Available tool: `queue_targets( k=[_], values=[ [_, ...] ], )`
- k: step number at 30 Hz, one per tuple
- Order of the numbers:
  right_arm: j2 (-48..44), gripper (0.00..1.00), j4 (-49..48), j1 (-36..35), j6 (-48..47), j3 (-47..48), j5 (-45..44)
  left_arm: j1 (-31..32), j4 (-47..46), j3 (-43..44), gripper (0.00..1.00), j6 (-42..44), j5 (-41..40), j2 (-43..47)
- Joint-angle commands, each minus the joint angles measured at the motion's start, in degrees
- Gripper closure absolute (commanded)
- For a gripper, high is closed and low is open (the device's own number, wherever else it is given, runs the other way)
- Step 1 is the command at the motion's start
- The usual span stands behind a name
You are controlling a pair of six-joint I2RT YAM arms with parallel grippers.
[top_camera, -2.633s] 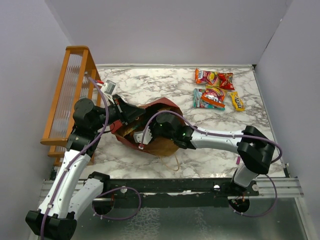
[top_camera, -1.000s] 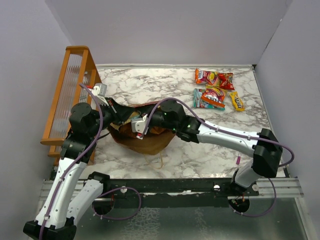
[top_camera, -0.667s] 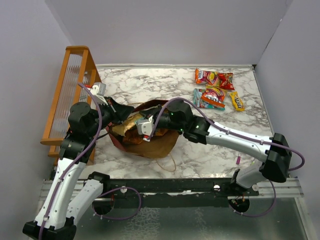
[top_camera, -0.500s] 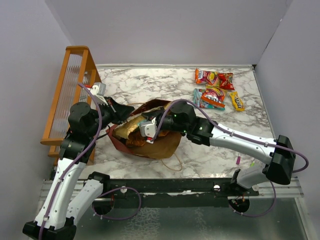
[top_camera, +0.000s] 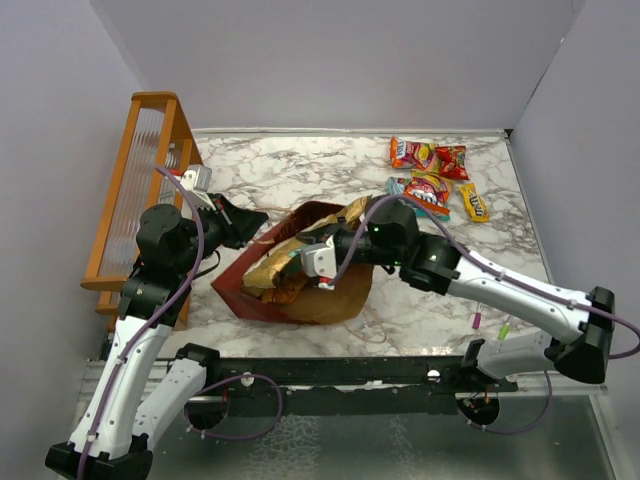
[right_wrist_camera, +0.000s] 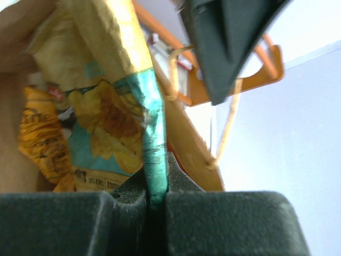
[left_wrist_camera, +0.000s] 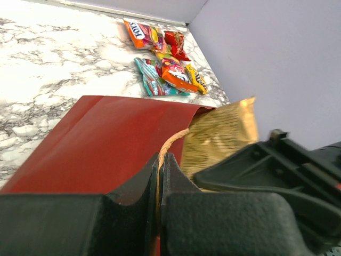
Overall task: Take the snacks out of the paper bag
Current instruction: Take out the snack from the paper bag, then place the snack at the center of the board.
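The paper bag (top_camera: 240, 291) stands upright on the marble, dark red outside, mouth up. My left gripper (top_camera: 261, 215) is shut on the bag's tan twisted handle (left_wrist_camera: 169, 145), just above the red wall (left_wrist_camera: 101, 133). My right gripper (top_camera: 300, 253) is shut on the teal edge (right_wrist_camera: 154, 160) of a gold, teal and yellow snack packet (top_camera: 266, 275), which sticks partly out of the bag's mouth. The same packet shows gold in the left wrist view (left_wrist_camera: 224, 133). Several other snacks (top_camera: 432, 182) lie on the table at the back right.
An orange wooden rack (top_camera: 130, 200) stands along the left edge, close behind the left arm. A pink pen (top_camera: 477, 320) and a green pen (top_camera: 503, 330) lie near the front right. White walls close in the table on three sides.
My right arm has risen, pulling the gold packet toward the bag's mouth; the bag has slid right and opened. The left gripper has kept its hold, almost still.
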State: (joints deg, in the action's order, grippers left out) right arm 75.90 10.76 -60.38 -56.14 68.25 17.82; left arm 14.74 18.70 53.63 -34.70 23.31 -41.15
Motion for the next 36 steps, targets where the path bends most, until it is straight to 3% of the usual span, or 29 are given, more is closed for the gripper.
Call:
queue_targets(
  k=[1, 8, 11, 14, 16, 18, 19, 21, 23, 25, 30, 36],
  values=[
    [-9.01, 0.99, -3.34, -0.26, 0.78, 6.28, 4.16, 0.07, 0.28, 0.21, 1.00, 1.29, -2.22, 0.71],
    [-14.56, 0.99, -6.19, -0.26, 5.50, 8.03, -2.31, 0.11, 0.31, 0.15, 1.00, 1.56, -2.47, 0.56],
    [-14.43, 0.99, -12.66, -0.26, 11.66, 8.68, -15.77, 0.07, 0.37, 0.50, 1.00, 1.65, -2.52, 0.49],
    [-12.23, 0.99, -24.15, -0.26, 15.50, 8.42, -38.12, 0.07, 0.86, 1.19, 1.00, 2.03, -2.91, 0.53],
    [-9.47, 0.99, -37.11, 0.13, 9.85, 6.59, -53.91, 0.11, 1.22, 1.92, 1.00, 2.33, -3.20, 0.50],
    [-5.94, 0.99, -48.00, 2.75, 1.62, 4.87, -64.33, 0.11, 1.89, 2.92, 1.00, 2.67, -4.16, 0.42],
    [-4.15, 0.99, -48.77, 5.03, 1.03, 4.92, -67.21, 0.11, 2.38, 3.72, 1.00, 2.55, -5.28, 0.15],
    [-1.62, 0.99, -40.16, 11.93, 10.26, 6.33, -70.49, 0.11, 4.20, 5.95, 1.00, 2.21, -8.47, -0.91],
    [-0.63, 0.99, -22.12, 18.68, 27.32, 8.25, -68.24, 0.11, 6.33, 8.70, 1.00, 2.48, -11.47, -2.73],
    [-1.08, 0.99, -9.94, 23.89, 40.92, 7.66, -62.80, 0.11, 7.24, 11.03, 1.00, 3.73, -12.13, -4.20],
    [-3.75, 0.99, -1.60, 26.80, 55.58, -1.63, -54.03, 0.06, 8.12, 15.26, 1.00, 6.26, -12.81, -6.00],
    [-6.21, 0.99, 10.71, 26.89, 72.62, -8.58, -31.47, 0.10, 10.54, 17.83, 1.00, 9.24, -15.72, -6.79]
  ],
)
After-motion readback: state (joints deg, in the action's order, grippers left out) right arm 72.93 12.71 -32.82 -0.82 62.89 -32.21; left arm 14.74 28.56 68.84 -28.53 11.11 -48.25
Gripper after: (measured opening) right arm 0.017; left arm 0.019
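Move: The right hand already pinches the gold-and-teal snack pouch, still partly in the paper bag. The snack pile it is taken to lies about 42 cm ahead, 34 cm to its right and 28 cm lower, with the yellow packet 14 cm right of the pile and some 4 cm nearer. The bag's middle is roughly 7 cm ahead, 2 cm left and 19 cm below. From the left hand the pile lies about 38 cm ahead, 40 cm right and 33 cm down. The right hand keeps its pinch on the pouch's teal edge and pulls it steeply up out of the bag by some 22 cm, then swings it fast forward and to the right towards the snack pile, turning about 90 degrees clockwise, and sinks some 25 cm, easing back a little as it comes down. The left hand, still shut on the bag's handle, stays nearly put at first, then rises about 4 cm while drifting forward and left. ##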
